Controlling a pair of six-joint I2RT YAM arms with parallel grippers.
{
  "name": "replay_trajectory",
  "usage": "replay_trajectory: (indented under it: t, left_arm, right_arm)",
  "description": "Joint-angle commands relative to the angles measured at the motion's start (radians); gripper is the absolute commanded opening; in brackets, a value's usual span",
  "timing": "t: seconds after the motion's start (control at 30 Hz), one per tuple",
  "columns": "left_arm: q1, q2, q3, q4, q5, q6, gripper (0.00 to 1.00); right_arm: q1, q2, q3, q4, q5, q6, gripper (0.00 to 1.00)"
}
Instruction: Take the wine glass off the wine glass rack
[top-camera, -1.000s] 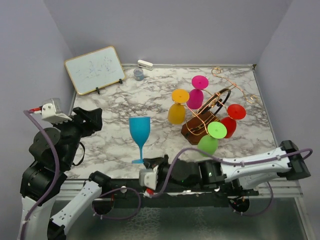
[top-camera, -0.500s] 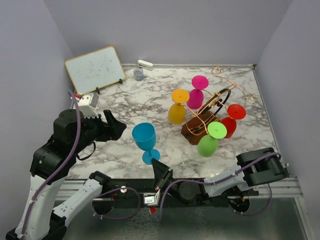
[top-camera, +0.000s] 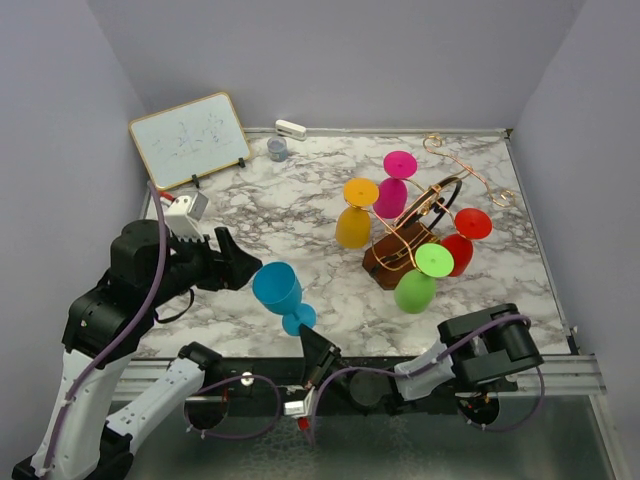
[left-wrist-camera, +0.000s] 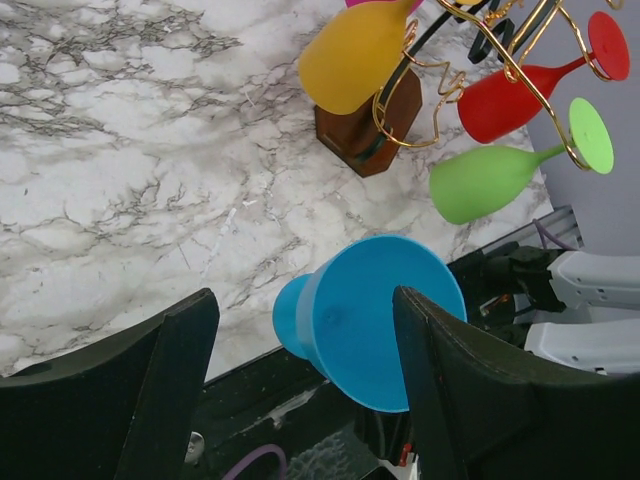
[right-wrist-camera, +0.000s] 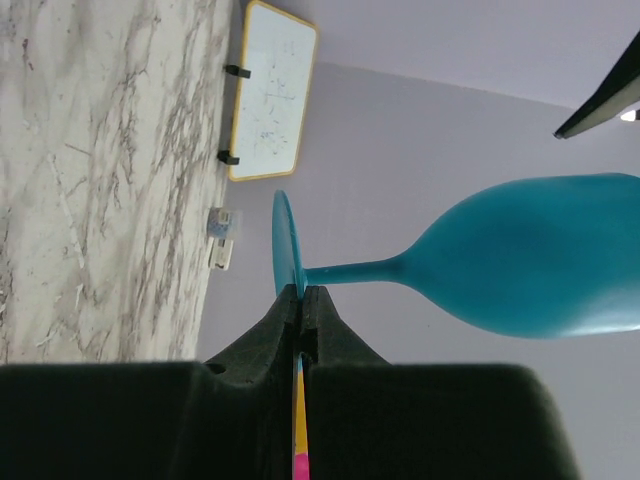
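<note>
The wine glass rack (top-camera: 425, 205) is copper wire on a brown wooden base (top-camera: 383, 262), right of centre. Yellow (top-camera: 352, 227), magenta (top-camera: 392, 195), red (top-camera: 460, 250) and green (top-camera: 415, 290) wine glasses hang on it. A blue wine glass (top-camera: 277, 288) is off the rack, tilted near the table's front edge. My right gripper (top-camera: 312, 345) is shut on the rim of its foot (right-wrist-camera: 284, 245). My left gripper (top-camera: 236, 264) is open beside the bowl. In the left wrist view the blue glass (left-wrist-camera: 385, 320) sits between the open fingers (left-wrist-camera: 440, 370), with the rack base (left-wrist-camera: 365, 130) beyond.
A small whiteboard (top-camera: 190, 138) leans at the back left. A small grey cup (top-camera: 277, 149) and a white object (top-camera: 290, 128) sit by the back wall. Grey walls close in the left, back and right of the marble table (top-camera: 300, 200).
The blue glass was held upright in the air and is now tilted, still held by its foot. The right arm has folded back low. The left gripper has swung in to the bowl.
</note>
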Motion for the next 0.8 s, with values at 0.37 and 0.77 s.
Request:
replay_trajectory:
  t: [0.37, 0.77]
  left_arm:
    - [-0.008, -0.013, -0.113, -0.041, 0.091, 0.017, 0.69]
    - [-0.008, 0.022, -0.170, -0.024, 0.099, 0.035, 0.00]
  right_arm:
    - [0.011, 0.152, 0.039, 0.270, 0.001, -0.123, 0.01]
    - [0.011, 0.158, 0.052, 0.267, -0.006, -0.117, 0.01]
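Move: The blue wine glass, held foot-down by the right hand, has its bowl about 5 cm to the left hand's right, 3 cm back and 11 cm below; from the right hand the bowl is some 13 cm above, 2 cm ahead and 2 cm left. From the left hand, the rack stands about 20 cm ahead, 33 cm right and 15 cm below, the yellow glass some 24 cm ahead, 22 cm right and 13 cm below. The wine glass's rim is met from above by the open left hand, which sinks about 7 cm, easing slightly back and right and tipping some 12 degrees farther down, then shuts its fingers late to pinch the near wall, one finger inside the bowl. The right hand keeps its grip on the foot, shifts about 1 cm left and tilts the bowl a few degrees back. ##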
